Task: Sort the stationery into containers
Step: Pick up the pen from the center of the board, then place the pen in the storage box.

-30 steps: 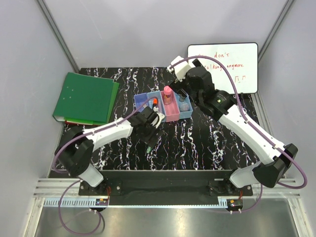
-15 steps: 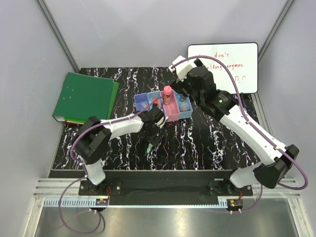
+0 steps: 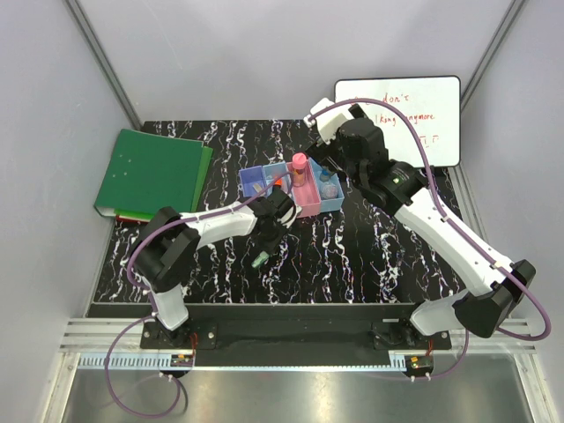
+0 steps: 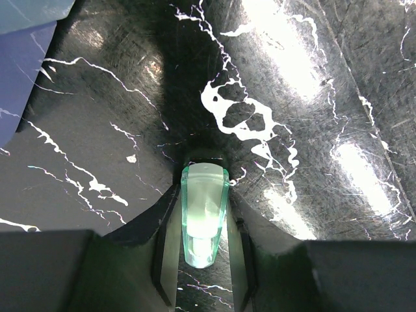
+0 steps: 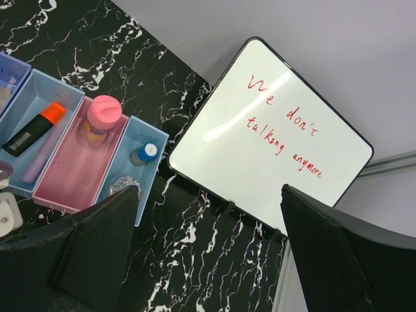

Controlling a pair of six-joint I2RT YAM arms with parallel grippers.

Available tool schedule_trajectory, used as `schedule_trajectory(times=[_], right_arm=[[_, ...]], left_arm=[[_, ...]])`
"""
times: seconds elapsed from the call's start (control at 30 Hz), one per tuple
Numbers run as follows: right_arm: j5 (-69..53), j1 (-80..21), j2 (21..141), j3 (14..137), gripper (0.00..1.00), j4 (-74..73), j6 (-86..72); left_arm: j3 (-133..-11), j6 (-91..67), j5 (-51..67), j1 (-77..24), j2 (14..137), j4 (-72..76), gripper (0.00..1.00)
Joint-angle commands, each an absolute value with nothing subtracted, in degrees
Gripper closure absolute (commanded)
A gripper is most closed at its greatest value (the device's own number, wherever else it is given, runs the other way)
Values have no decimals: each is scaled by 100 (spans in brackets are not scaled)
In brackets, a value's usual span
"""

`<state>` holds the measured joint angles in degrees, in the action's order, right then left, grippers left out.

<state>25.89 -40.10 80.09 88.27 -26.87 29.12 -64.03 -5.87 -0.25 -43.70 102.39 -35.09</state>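
Note:
My left gripper (image 3: 266, 245) is shut on a green highlighter (image 3: 261, 259), just in front of the row of bins (image 3: 264, 173). In the left wrist view the highlighter (image 4: 204, 214) sits between both fingers, its pale cap pointing away, over the black marble table. My right gripper (image 3: 333, 167) hangs open and empty above the far right end of the bins. The right wrist view shows an orange-capped black marker (image 5: 36, 129) in a blue bin, a pink-capped tube (image 5: 103, 114) in the pink bin (image 5: 65, 182), and a blue-capped bottle (image 5: 144, 153) and a clear jar (image 5: 117, 188) in the light blue bin.
A green binder (image 3: 152, 174) lies at the table's left. A whiteboard with red writing (image 3: 398, 119) leans at the back right and also shows in the right wrist view (image 5: 273, 136). Grey walls close in the left, right and back.
The left arm's elbow has folded in and the gripper has shifted slightly, with the green highlighter moving a little left and up. The right arm has barely moved.

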Motion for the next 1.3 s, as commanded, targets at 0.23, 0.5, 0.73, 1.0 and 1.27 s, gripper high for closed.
schedule_trajectory(times=[0.23, 0.5, 0.73, 1.0, 1.27], right_arm=[[2566, -3955, 7805, 8772, 3, -2540, 2909], [2558, -3955, 7857, 8763, 3, -2540, 2962], [2549, -3955, 7875, 8754, 3, -2514, 3058], [2724, -3955, 7779, 8473, 3, -2338, 3217], [3691, -3841, 7532, 7841, 2, -1512, 3155]], left_arm=[[-6442, -545, -202, -4377, 9809, -3551, 100], [-6486, -308, -360, -4377, 9080, -3753, 100], [-6618, -115, -579, -4377, 8395, -3972, 100], [-7250, -35, -1186, -4105, 8410, -4043, 100], [-8313, -202, -984, -3341, 9193, -3990, 100]])
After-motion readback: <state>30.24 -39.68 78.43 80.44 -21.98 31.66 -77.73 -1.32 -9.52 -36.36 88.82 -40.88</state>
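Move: The left hand is already closed on the green pen, down at the table. The tray's purple compartment lies about 15 cm ahead of it and 3 cm left, some 1 cm higher. The blue compartment with the orange-capped marker is 16 cm ahead and 3 cm right, the pink one 16 cm ahead and 9 cm right. From the right hand, the purple compartment is roughly 20 cm left, 2 cm ahead and 34 cm below. The left hand, still pinching the green pen, rises about 15 cm, then also forward towards the purple compartment. ##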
